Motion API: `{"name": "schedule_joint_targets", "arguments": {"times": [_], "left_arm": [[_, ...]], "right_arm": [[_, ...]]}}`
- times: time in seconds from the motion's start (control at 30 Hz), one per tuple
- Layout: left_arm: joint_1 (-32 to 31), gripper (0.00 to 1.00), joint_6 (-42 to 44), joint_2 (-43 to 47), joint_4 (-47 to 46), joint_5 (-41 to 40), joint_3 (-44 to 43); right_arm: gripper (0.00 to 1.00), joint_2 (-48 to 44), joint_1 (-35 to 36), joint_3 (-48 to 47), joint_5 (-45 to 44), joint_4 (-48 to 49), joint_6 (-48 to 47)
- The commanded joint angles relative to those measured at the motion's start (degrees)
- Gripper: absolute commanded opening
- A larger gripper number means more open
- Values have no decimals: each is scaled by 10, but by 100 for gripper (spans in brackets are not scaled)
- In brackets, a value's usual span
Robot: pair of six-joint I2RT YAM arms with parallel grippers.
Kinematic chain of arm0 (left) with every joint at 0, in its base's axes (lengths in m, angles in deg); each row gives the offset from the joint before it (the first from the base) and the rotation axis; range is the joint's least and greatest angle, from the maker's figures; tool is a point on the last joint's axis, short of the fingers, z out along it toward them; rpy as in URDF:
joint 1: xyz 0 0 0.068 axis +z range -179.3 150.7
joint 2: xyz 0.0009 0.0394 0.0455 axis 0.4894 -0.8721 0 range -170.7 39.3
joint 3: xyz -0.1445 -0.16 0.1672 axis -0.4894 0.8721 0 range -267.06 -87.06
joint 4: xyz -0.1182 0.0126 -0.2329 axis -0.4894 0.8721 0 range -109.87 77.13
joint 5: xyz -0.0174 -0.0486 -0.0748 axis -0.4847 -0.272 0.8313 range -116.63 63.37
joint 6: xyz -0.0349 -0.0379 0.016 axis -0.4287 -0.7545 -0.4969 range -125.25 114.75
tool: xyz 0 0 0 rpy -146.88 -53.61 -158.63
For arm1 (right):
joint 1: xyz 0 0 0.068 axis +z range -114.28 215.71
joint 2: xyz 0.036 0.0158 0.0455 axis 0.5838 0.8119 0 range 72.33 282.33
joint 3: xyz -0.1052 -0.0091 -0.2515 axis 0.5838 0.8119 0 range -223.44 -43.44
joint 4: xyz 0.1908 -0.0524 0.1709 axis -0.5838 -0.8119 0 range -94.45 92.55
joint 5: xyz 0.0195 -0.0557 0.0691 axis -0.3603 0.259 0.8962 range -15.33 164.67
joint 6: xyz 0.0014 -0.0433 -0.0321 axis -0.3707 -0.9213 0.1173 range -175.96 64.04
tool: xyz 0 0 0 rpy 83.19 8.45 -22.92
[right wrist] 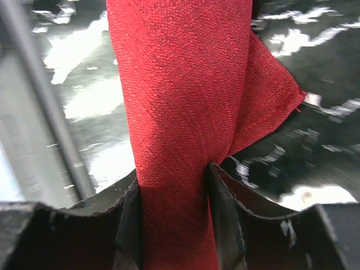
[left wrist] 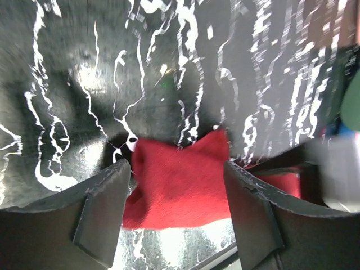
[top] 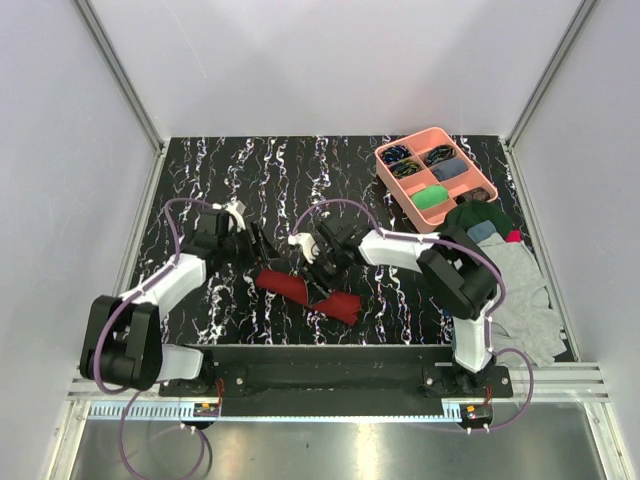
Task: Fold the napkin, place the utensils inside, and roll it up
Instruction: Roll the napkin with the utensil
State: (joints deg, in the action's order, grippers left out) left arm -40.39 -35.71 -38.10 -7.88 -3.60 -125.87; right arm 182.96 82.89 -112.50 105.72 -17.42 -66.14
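Observation:
The napkin (top: 308, 292) lies on the black marbled table as a dark red roll, slanting from upper left to lower right. My left gripper (top: 262, 246) hovers at the roll's left end. In the left wrist view the left gripper (left wrist: 175, 170) stands open, with that end of the napkin (left wrist: 180, 197) on the table below and between its fingers (left wrist: 101, 208). My right gripper (top: 318, 278) is on the roll's middle. Seen from the right wrist, the right gripper (right wrist: 173, 175) is shut on the napkin (right wrist: 180, 84), both fingers pressed against the cloth. The utensils are hidden.
A pink compartment tray (top: 410, 139) with small items stands at the back right. A pile of grey, green and blue clothes (top: 512, 285) lies along the right side. The black base plate (top: 340, 375) runs along the near edge. White walls close in the table.

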Motion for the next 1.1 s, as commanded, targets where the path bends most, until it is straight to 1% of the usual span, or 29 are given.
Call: {"name": "schedule_joint_targets", "arguments": {"times": [0.0,0.17,0.33,0.47,0.6,0.7,0.87,0.97,1.0,1.07], "left_arm": [[4,70,7,54,-39,-18,22],[4,68,-5,72,-63,-6,62],[3,67,-11,93,-83,-3,93],[3,65,-19,124,-118,9,119],[-2,61,-23,150,-144,24,148],[-7,57,-28,147,-159,34,156],[-20,51,-27,104,-164,48,150],[-25,38,-26,76,-162,46,145],[-25,28,-27,64,-159,40,142],[-25,19,-26,53,-144,33,134]], "right_arm": [[49,56,-23,-26,180,-65,26],[49,104,-55,-53,258,-76,36],[48,141,-74,-76,295,-82,44],[46,162,-85,-88,293,-84,47],[45,158,-87,-91,279,-89,45],[46,155,-87,-91,273,-89,45],[46,158,-87,-92,266,-89,49],[48,152,-88,-93,254,-89,51],[49,148,-87,-93,244,-89,51],[54,130,-87,-91,232,-88,51]]}}
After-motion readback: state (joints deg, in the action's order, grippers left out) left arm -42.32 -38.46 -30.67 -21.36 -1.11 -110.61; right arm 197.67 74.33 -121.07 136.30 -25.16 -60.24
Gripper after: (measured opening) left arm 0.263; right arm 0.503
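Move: The rolled napkin's left end lies about 3 cm back, 1 cm to the right and 5 cm below the open left gripper; its middle, some 12 cm to the right, 8 cm back and 5 cm down from there, is already between the right fingers. From the right gripper, the left end is about 13 cm left and 4 cm forward, the right end about 8 cm right and 4 cm back, all at its height. Keep the napkin's middle between the right fingers and twist that wrist some 30 degrees, fingertips swinging back towards the base so the top of the roll turns forward, easing back about 1 cm. Meanwhile lift the open left gripper slightly, bring it back about 4 cm, then dip and close its fingers around the roll's left end. ##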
